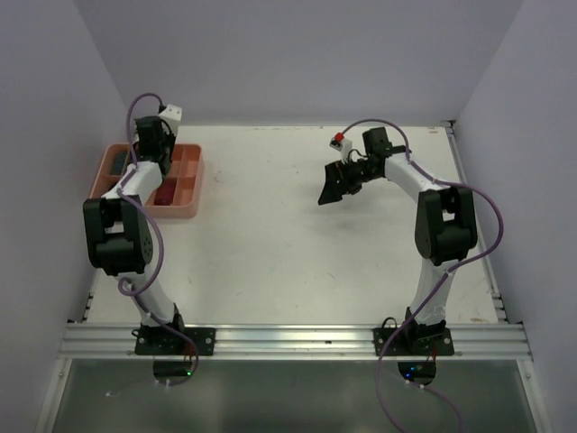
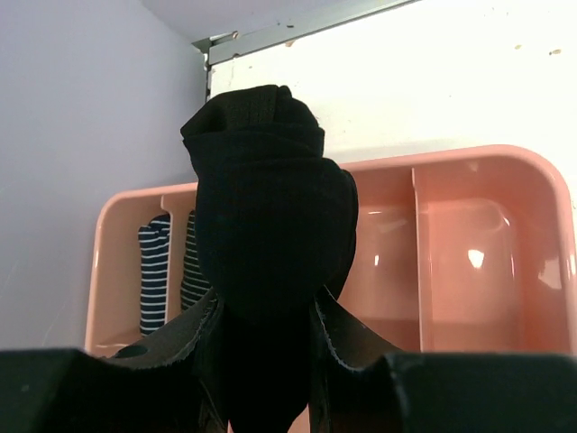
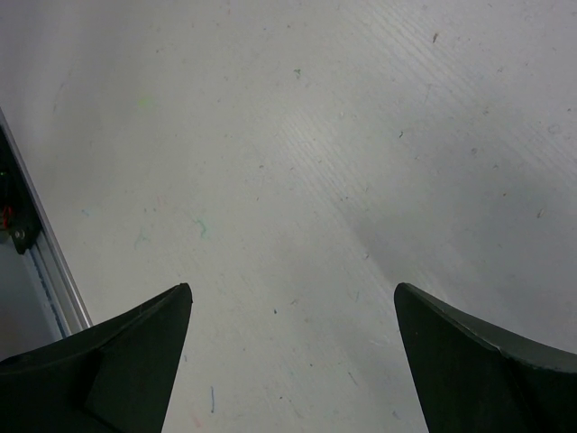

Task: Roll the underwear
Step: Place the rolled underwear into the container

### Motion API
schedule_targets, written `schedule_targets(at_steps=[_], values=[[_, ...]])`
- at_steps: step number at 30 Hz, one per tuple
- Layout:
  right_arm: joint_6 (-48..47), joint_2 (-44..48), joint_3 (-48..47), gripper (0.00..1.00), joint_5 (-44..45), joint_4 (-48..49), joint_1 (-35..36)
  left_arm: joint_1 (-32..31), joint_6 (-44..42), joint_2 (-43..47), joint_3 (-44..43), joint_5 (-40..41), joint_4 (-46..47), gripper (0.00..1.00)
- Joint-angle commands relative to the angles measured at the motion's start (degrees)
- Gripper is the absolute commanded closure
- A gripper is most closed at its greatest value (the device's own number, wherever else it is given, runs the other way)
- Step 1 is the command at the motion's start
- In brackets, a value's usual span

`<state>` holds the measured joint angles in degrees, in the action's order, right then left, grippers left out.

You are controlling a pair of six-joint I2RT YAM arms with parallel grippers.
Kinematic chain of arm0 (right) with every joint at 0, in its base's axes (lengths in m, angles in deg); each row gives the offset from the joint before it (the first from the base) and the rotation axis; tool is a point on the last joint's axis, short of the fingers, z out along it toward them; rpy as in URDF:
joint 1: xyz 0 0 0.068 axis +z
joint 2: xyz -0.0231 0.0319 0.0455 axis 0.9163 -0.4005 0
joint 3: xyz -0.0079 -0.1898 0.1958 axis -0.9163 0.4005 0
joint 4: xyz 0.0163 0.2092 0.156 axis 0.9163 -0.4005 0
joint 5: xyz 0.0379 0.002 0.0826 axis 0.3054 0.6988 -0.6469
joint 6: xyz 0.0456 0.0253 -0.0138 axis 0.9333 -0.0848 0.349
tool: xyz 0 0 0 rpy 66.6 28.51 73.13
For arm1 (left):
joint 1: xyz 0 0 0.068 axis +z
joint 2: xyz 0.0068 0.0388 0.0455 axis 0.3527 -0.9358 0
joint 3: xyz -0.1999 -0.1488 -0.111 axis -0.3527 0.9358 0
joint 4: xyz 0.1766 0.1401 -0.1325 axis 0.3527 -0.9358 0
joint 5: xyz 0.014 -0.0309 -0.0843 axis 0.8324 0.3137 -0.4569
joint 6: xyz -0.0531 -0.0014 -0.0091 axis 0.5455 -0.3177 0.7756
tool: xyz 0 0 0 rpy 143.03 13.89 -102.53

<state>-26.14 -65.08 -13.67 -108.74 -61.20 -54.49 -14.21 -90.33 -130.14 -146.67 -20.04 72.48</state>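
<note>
My left gripper (image 2: 266,311) is shut on a rolled black underwear (image 2: 270,207) and holds it upright over the salmon-pink tray (image 2: 469,159). The roll hides the tray's middle compartments. Dark-and-white striped underwear (image 2: 154,271) stands in the narrow compartments at the tray's left end. From above, the left gripper (image 1: 153,152) hangs over the tray (image 1: 191,206) at the table's far left. My right gripper (image 1: 335,186) hovers over the bare table at centre right. In its wrist view the right gripper (image 3: 293,290) is open with nothing between its fingers.
The tray's two right compartments (image 2: 491,271) show only pink floor. A wall (image 2: 81,135) rises just left of the tray, and a metal rail (image 2: 297,27) runs along the table's far edge. The white table top (image 1: 270,262) spreads between the two arms.
</note>
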Motion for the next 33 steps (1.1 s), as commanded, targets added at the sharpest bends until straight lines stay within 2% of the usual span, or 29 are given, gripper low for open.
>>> schedule_targets(at_steps=[1, 6, 12, 21, 33], values=[[-0.4, 1.5, -0.3, 0.01, -1.0, 0.8, -0.7, -0.6, -2.3, -2.4, 0.9, 4.9, 8.4, 1.00], [-0.2, 1.0, -0.3, 0.01, -1.7, 0.3, -1.0, -0.9, -3.9, -4.2, 3.3, 6.0, 11.0, 1.00], [0.2, -0.1, -0.5, 0.01, -2.9, -0.1, -1.5, -0.9, -3.1, -5.8, 4.5, 1.9, 8.5, 1.00], [0.4, -0.3, 0.2, 0.01, -3.2, -0.3, -2.1, -0.6, -0.4, -10.2, 1.1, -7.5, 3.6, 1.00], [0.6, -2.2, -0.2, 0.01, -3.7, -1.1, -2.5, 0.1, 5.5, -14.9, -3.1, -11.9, -4.3, 1.00]])
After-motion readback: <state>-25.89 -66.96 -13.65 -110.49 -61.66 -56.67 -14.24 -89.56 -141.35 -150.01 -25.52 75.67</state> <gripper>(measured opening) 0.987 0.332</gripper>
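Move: Just to the right of the grey striped roll is the empty back-row compartment of the container. From the left hand, which holds the black rolled underwear, it lies about 3 cm ahead, 2 cm right and 12 cm below. At the same depth, the grey roll is 2 cm to this hand's left and the green striped roll 7 cm. The red roll lies 4 cm back, 1 cm left. From the right hand, the compartment is about 36 cm left, 10 cm ahead. Sinking about 7 cm towards the empty compartment, the left hand keeps its grip on the black roll and tips slightly farther down; then, at that lower height, it pushes forward some 3.5 cm, easing a little to the right, with the roll's far end bearing against the container's far side. ##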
